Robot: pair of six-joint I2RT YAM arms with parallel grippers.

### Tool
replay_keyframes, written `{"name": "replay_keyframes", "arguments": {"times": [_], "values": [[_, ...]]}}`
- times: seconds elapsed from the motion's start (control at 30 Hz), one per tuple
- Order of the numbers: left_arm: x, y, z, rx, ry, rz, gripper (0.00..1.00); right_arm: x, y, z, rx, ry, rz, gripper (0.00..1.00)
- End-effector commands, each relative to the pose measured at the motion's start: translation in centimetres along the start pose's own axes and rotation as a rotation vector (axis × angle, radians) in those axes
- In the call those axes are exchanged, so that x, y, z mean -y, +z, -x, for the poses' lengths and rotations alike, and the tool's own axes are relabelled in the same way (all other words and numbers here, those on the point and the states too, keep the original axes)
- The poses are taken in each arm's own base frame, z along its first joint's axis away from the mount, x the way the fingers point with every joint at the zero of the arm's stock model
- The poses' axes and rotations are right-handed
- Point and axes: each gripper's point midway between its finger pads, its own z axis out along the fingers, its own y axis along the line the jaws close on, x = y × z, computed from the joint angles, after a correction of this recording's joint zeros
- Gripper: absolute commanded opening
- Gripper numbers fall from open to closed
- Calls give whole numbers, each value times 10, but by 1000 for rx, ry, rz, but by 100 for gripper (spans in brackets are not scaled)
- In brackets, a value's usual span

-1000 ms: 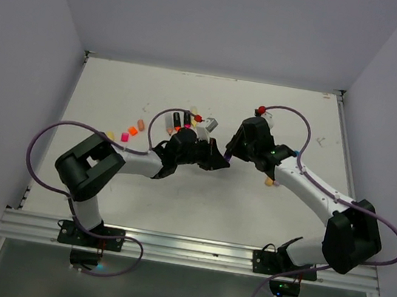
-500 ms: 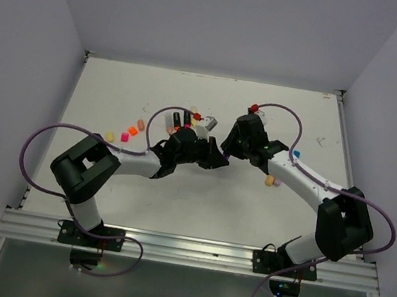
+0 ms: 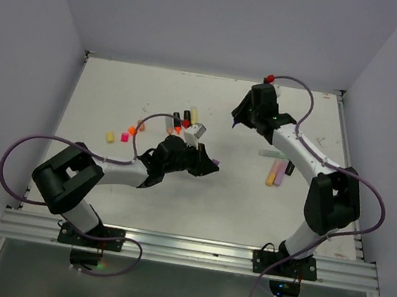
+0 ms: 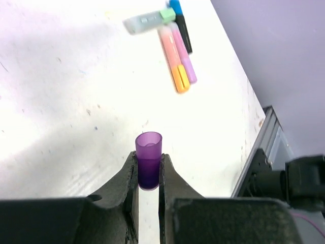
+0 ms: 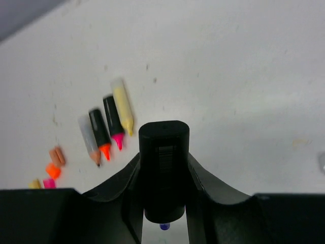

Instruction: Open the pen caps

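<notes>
My left gripper [image 4: 148, 165] [image 3: 208, 165] is shut on a stubby purple pen cap [image 4: 149, 151], which stands upright between the fingers with its open end up. My right gripper [image 5: 163, 175] [image 3: 239, 119] is at the far side of the table, shut on a black pen body [image 5: 163, 168] with a small blue-purple tip showing below it. The two grippers are well apart. Loose pen caps lie at the left: yellow [image 3: 110, 136], pink [image 3: 125, 136], orange [image 3: 132, 130] and peach [image 3: 141, 124].
Several uncapped highlighters [image 5: 109, 127] [image 3: 185, 120] lie side by side left of centre. Capped pens [image 4: 177, 61] [image 3: 277, 171] and a grey-green one [image 4: 147, 20] lie at the right. Side walls [image 3: 35, 94] close in the table, and a metal rail [image 3: 191, 248] runs along its near edge.
The grippers were together at mid-table. Now my right arm has swung to the far side with the black pen body, and my left has stayed near mid-table with the purple cap.
</notes>
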Motion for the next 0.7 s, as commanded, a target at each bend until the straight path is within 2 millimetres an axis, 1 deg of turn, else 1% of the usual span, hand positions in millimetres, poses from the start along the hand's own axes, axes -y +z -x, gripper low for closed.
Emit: {"name": "replay_keyframes", "arguments": {"times": [0.0,0.03,0.07,0.1,0.13,0.17,0.2,0.23,0.27,0.3,0.33,0.37,0.4,0.43,0.47,0.5,0.53,0.57,0.6,0.63,0.67], "values": [[12,-14,0,12,46,-35,0,3,-1,109,240,72,7,0],[15,-18,5,26,53,-36,0,-6,-8,128,281,62,23,0],[11,-20,3,23,56,-16,0,-9,-10,135,297,57,24,0],[9,-22,4,29,61,-5,0,-13,-5,135,281,52,37,0],[6,-26,5,28,63,23,0,-22,-8,141,286,39,62,0],[2,-28,9,35,64,58,0,-29,-7,136,269,26,78,0],[-13,-30,17,72,66,154,0,-32,-4,128,241,10,87,0],[-21,-35,22,83,71,208,0,-31,0,118,211,-16,83,0],[-36,-41,19,59,77,292,0,-33,1,106,184,-35,89,0],[-54,-48,26,92,88,399,0,-33,3,98,168,-45,93,0],[-66,-56,30,104,80,464,0,-29,6,80,128,-72,98,0],[-81,-65,23,75,74,526,0,-35,7,68,111,-92,120,0],[-90,-71,24,79,67,563,0,-36,9,57,89,-113,126,0],[-104,-80,31,96,42,605,0,-37,12,43,63,-159,126,0],[-118,-91,23,74,23,653,0,-47,12,24,29,-207,141,0],[-129,-99,24,86,-1,694,0,-53,12,12,11,-242,149,0],[-142,-111,30,112,-26,741,0,-55,13,2,-1,-279,148,0],[-153,-121,23,104,-41,788,0,-64,17,-19,-36,-312,161,0],[-163,-130,29,143,-58,837,0,-67,19,-29,-57,-322,170,0],[-167,-138,24,133,-63,866,0,-71,22,-40,-76,-316,177,0],[-170,-143,19,136,-65,877,0,-78,28,-61,-115,-324,201,0]]}}
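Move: Out ahead and to the left of the right hand, which holds the uncapped purple pen, lies the yellow pen, about 13 cm forward, 14 cm left and 14 cm down; the pink pen is 17 cm left and 11 cm ahead, the orange one 21 cm left, 11 cm ahead. From the left hand, with the purple cap, the pink cap is about 35 cm left, 12 cm ahead and 10 cm down, the orange cap 33 cm left and 16 cm ahead. Swinging out forward, up and to the right by some 10 cm, the right hand then doubles back leftward and down towards the open end of the pen row beside the yellow pen, turning slightly counter-clockwise. The left hand backs off slightly, then sweeps about 18 cm left, a little forward and down, towards the loose caps, turning some 35 degrees counter-clockwise; both keep their grips. ##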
